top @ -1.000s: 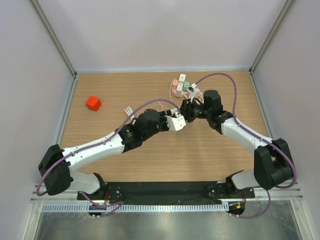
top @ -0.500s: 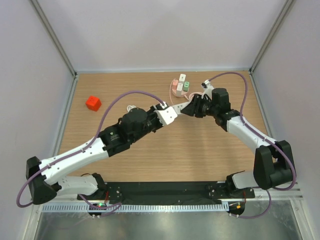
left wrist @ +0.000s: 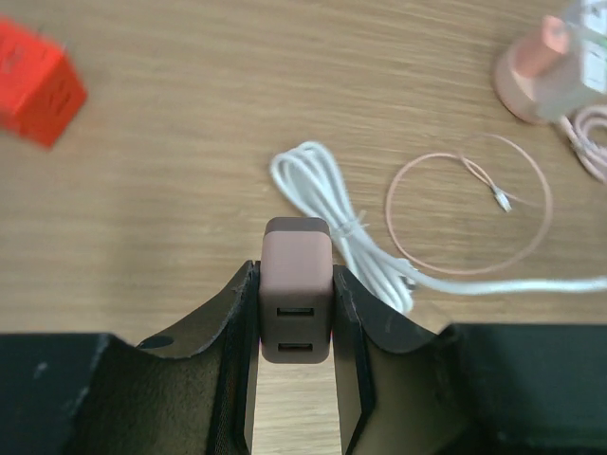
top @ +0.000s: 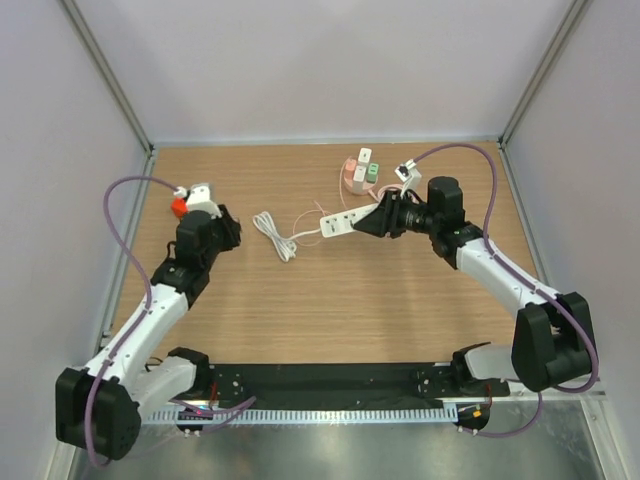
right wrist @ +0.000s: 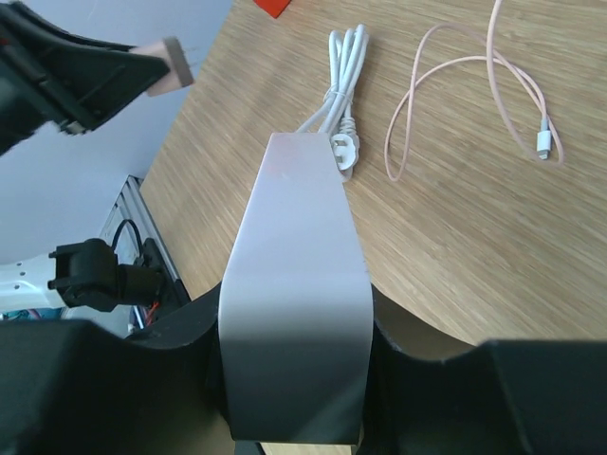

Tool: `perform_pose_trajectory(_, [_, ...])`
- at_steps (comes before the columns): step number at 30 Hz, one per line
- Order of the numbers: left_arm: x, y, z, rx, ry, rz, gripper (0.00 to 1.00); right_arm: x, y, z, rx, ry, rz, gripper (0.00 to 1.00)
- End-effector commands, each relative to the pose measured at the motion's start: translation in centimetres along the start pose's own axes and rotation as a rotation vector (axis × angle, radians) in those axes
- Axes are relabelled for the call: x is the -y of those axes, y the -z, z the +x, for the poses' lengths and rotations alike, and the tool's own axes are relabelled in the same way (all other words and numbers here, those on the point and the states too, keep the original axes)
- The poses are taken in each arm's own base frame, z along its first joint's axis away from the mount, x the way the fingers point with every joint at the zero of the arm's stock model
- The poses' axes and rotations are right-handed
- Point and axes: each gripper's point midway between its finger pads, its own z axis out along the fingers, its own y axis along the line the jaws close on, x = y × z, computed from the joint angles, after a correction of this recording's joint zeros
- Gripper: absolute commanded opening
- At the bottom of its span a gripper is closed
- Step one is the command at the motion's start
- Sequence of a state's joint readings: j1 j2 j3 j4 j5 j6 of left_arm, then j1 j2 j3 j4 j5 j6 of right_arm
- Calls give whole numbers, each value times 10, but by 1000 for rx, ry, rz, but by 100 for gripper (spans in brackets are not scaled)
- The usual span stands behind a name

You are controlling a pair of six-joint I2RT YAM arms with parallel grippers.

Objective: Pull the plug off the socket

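The plug [left wrist: 296,284], a dusty-pink charger block with two USB ports, sits clamped between my left gripper's [left wrist: 296,318] fingers. It is free of the socket, and the right wrist view shows it [right wrist: 169,59] with bare prongs. My left gripper [top: 203,203] is at the far left of the table by the red cube. The socket [top: 338,222] is a white power strip. My right gripper [top: 368,222] is shut on one end of it [right wrist: 294,284], well above the wood. Plug and socket are far apart.
A red cube [top: 181,206] lies beside the left gripper. The strip's coiled white cord [top: 272,230] and a loose pink cable [top: 312,214] lie mid-table. A cluster of adapters on a pink base [top: 360,172] stands at the back, behind the strip.
My left arm has swung far left, carrying the plug away from the power strip. My right gripper kept hold of the strip and shifted slightly right.
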State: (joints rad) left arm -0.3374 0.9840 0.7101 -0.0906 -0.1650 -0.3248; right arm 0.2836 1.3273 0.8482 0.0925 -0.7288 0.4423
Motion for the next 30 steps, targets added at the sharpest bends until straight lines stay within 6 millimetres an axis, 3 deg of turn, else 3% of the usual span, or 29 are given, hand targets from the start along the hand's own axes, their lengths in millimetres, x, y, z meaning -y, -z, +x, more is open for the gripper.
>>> perform_pose_trajectory(1, [-32, -9, -13, 105, 363, -97, 0, -27, 9, -26, 86, 118, -82, 1])
perform_pose_trajectory(2, [-48, -13, 0, 91, 411, -137, 0, -27, 10, -26, 89, 117, -82, 1])
perform_pose_trajectory(3, [-69, -16, 0, 110, 461, -190, 0, -27, 10, -26, 89, 112, -81, 1])
perform_pose_trajectory(7, [-123, -29, 14, 147, 585, -350, 0, -28, 11, -27, 98, 113, -84, 1])
perform_pose_trajectory(12, [-164, -46, 32, 116, 625, -485, 0, -29, 12, -27, 103, 109, -84, 1])
perform_pose_trajectory(13, [-174, -48, 27, 125, 635, -504, 1, -29, 12, -28, 105, 109, -85, 1])
perform_pose_trajectory(15, [-183, -57, 40, 76, 657, -521, 5, -28, 12, -27, 105, 107, -83, 1])
perform_pose_trajectory(24, [-223, -82, 57, 19, 738, -533, 26, -23, 8, -26, 95, 91, -77, 1])
perform_pose_trajectory(28, [-230, -89, 62, -12, 769, -513, 57, -21, 6, -25, 90, 85, -76, 1])
perform_pose_trajectory(30, [-233, -89, 62, -17, 785, -514, 64, -19, 4, -25, 85, 79, -74, 1])
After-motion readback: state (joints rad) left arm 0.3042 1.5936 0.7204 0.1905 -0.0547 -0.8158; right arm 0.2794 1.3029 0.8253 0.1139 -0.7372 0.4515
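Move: The left hand already holds the pink plug and is taking it to bare table about 20 cm to its left, 6 cm ahead and 16 cm below. The red cube stands some 10 cm farther out than that spot and a couple of centimetres more to the left. The white cable coil lies about 7 cm ahead and 6 cm right of this hand, 18 cm down. From the right hand the spot is roughly 53 cm left, 8 cm ahead and 16 cm lower. The left hand carries the pulled-off plug in a falling sweep, about 20 cm left and 15 cm down while easing some 6 cm forward, to the bare table on the near side of the red cube; on the way it swings counter-clockwise about 45 degrees, rolls its left side down and tips its fingers lower. As the descent levels out the fingers open and give up their grip on the plug while the hand still creeps forward and left, and the right hand stays put, keeping its hold on the white socket strip. ##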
